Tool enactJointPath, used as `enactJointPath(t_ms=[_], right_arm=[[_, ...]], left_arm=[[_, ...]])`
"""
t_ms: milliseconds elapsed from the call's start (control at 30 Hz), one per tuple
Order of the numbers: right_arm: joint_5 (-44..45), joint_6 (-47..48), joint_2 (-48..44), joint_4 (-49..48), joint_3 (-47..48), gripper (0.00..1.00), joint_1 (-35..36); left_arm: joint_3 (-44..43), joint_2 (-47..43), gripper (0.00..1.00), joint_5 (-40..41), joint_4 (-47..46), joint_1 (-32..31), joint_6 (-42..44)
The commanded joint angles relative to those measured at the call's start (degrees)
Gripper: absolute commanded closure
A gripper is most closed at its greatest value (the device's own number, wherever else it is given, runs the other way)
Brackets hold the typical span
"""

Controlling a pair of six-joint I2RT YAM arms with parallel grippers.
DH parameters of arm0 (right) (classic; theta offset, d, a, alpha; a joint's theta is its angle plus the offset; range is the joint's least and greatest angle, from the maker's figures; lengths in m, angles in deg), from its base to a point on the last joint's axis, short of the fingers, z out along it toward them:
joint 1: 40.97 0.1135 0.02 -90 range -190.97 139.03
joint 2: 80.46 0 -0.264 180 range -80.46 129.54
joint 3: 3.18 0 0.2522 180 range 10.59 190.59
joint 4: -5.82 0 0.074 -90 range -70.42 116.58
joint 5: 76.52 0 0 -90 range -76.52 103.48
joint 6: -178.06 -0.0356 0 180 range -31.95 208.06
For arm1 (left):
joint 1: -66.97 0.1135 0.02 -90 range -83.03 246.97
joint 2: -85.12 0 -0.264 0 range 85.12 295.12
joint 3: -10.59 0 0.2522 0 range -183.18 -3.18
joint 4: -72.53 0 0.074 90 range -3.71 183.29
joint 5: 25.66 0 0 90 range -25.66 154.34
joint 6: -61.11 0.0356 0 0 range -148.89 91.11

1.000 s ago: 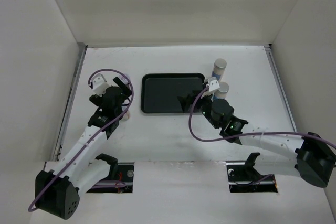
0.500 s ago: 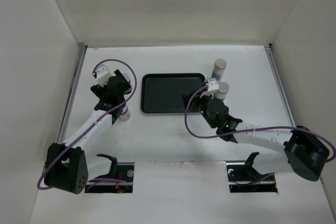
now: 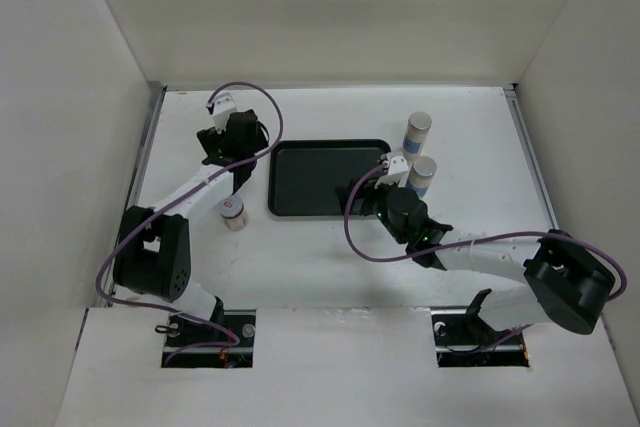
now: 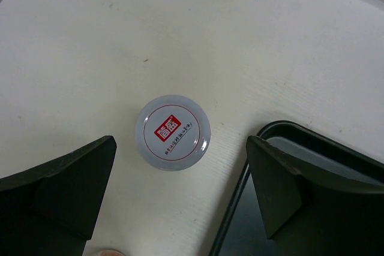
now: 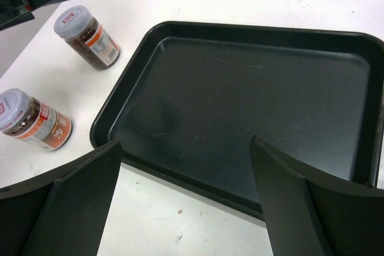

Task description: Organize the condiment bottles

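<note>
A dark-brown jar with a white, red-marked lid (image 4: pixel 173 132) stands upright on the table just left of the black tray (image 4: pixel 318 151). My left gripper (image 4: pixel 180 145) hovers above it, open, a finger on either side. In the top view this gripper (image 3: pixel 240 155) hides that jar, while a second brown jar (image 3: pixel 233 214) stands nearer the front. Both jars (image 5: pixel 87 37) (image 5: pixel 33 121) show left of the tray (image 5: pixel 240 100) in the right wrist view. My right gripper (image 5: pixel 186 142) is open and holds nothing, over the tray's near edge. Two tall whitish bottles (image 3: pixel 419 132) (image 3: pixel 424 175) stand right of the tray (image 3: pixel 320 177).
White walls close in the table on the left, back and right. My right gripper (image 3: pixel 362 195) sits close beside the nearer tall bottle. Purple cables loop over both arms. Nothing lies in the tray.
My left arm has swung back and to the right, away from the front jar, and now hangs over the rear jar. The right gripper has come down slightly over the tray's corner.
</note>
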Motion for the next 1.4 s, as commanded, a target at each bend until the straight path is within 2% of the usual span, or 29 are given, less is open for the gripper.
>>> enactJointPath(t_ms=[0, 167, 400, 467, 633, 767, 867, 967, 1033, 1200, 1367], right_arm=[[-0.97, -0.6, 0.24, -3.11, 1.74, 0.05, -0.59], [-0.97, -0.86, 0.59, -2.75, 1.92, 0.03, -0.85], [-1.85, -1.22, 2.0, -2.31, 2.44, 0.03, -1.2], [-2.03, -1.3, 2.0, -1.96, 2.53, 0.03, -1.29], [-2.03, -1.48, 1.48, -1.96, 2.27, 0.04, -1.99], [-2.03, -1.74, 0.95, -1.87, 1.83, 0.04, -2.7], [-2.03, -1.74, 0.24, -1.61, 1.65, 0.04, -2.7], [-2.03, -1.83, 0.16, -1.61, 1.65, 0.04, -3.13], [-2.03, -1.83, -0.19, -1.61, 1.48, 0.04, -3.13], [-1.94, -2.1, -0.46, -1.7, 1.3, 0.04, -3.31], [-1.5, -2.97, -0.99, -2.05, 0.69, 0.05, -4.19]], left_arm=[[-3.35, 0.14, 0.09, 0.69, 2.41, 0.23, 0.42], [-4.66, 4.98, 0.09, -3.25, 2.24, 1.55, 0.16], [-7.12, 7.53, 0.14, -1.68, 2.76, 2.78, -1.95], [-7.3, 8.32, 0.17, -1.94, 2.32, 2.87, -2.04], [-8.35, 10.43, 0.33, -2.29, 1.97, 3.05, -2.13], [-8.71, 11.13, 0.35, -2.29, 2.58, 3.05, -2.3], [-8.18, 11.13, 0.4, -2.47, 2.41, 3.22, -2.65], [-7.39, 9.47, 0.59, -2.56, 1.88, 3.4, -2.92], [-7.13, 7.19, 0.67, -2.47, 1.36, 3.31, -3.01], [-7.56, -1.68, 0.69, -2.73, -1.1, 1.64, -1.52], [-9.76, -4.69, 0.68, -3.0, -1.28, -4.76, -0.11]])
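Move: Almost straight below the open left hand stands the grey-capped condiment bottle, its middle about 3 cm ahead, 1 cm to the left and 8 cm lower. A second bottle stands some 13 cm back from the hand and about 1 cm to its left. The black tray's middle is roughly 20 cm to the right and 4 cm back. From the right hand the first bottle lies about 15 cm ahead, 25 cm to the left and 9 cm lower. Sinking about 5 cm and easing some 2 cm forward, the left hand tips slightly down over the grey-capped bottle and closes its fingers on either side of the cap end. Then, keeping that grip, it levels back and lifts about 7 cm, swinging some 3 cm right towards the tray as it rises. ##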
